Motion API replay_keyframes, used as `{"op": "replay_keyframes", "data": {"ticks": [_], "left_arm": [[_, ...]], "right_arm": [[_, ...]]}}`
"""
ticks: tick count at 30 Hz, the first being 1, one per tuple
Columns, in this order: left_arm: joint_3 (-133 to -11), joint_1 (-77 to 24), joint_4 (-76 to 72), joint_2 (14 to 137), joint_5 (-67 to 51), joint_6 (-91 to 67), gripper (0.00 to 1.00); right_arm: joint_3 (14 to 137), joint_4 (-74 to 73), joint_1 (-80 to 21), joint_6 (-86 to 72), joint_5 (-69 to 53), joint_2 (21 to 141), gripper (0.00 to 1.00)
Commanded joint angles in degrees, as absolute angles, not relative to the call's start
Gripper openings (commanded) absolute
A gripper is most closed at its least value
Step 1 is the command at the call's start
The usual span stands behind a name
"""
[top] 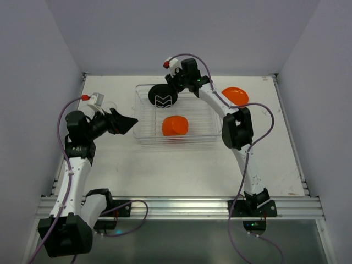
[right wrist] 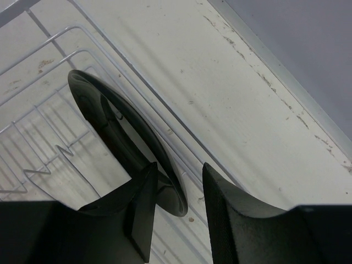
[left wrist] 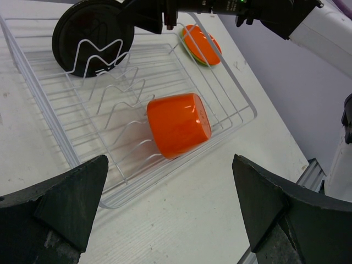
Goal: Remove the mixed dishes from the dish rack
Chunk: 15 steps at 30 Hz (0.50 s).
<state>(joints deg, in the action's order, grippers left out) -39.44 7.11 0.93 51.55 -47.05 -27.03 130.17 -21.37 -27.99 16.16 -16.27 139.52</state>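
Note:
The clear wire dish rack (top: 144,137) stands mid-table. A black plate (top: 163,96) stands upright in its far-left slots, and an orange cup (top: 175,126) lies on its side in the middle. My right gripper (top: 175,83) reaches down over the plate's top edge. In the right wrist view the jaws (right wrist: 179,187) straddle the black plate's rim (right wrist: 110,118); one finger touches it and a gap shows on the other side. My left gripper (top: 129,124) hovers wide open left of the rack, pointing at the cup (left wrist: 177,124), with nothing between its fingers (left wrist: 170,203).
An orange plate (top: 235,95) lies on the table right of the rack; in the left wrist view it (left wrist: 201,44) rests on a lime green one. The back wall runs just behind the rack. Both side walls enclose the table.

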Motion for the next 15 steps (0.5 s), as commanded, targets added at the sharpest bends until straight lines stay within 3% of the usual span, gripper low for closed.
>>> {"op": "replay_keyframes", "data": {"ticks": [1, 6, 15], "left_arm": [[-39.29, 7.47, -1.58, 51.42, -48.43, -27.69, 1.0], [-39.29, 7.47, -1.58, 51.42, -48.34, -27.69, 1.0], [-39.46, 7.47, -1.58, 51.24, -48.25, -27.69, 1.0]], "right_arm": [[130.35, -17.67, -28.74, 17.93, -14.33, 139.4, 0.39], [128.41, -16.44, -29.27, 18.11, -13.19, 138.61, 0.31], [119.62, -9.32, -29.27, 18.28, -9.14, 132.46, 0.0]]}}
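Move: The black plate stands in the rack at the right hand's fingertips, its upper right rim between the partly open fingers. Its middle is roughly 5 cm to the left and 4 cm below, neither farther out nor nearer. The orange bowl lies about 17 cm back, straight in line and 6 cm lower; the orange plate lies some 28 cm right, 3 cm farther out and 13 cm down. From the left hand, the black plate is around 27 cm ahead, 12 cm right and 15 cm below. The right fingers close from nearly half open to almost shut and pinch the black plate's upper right rim between their tips. The hand stays almost over the same spot, first easing barely half a centimetre to the left, then coming back and sinking about 1.5 cm along the rim, the fingers tipping up some 5 degrees. ##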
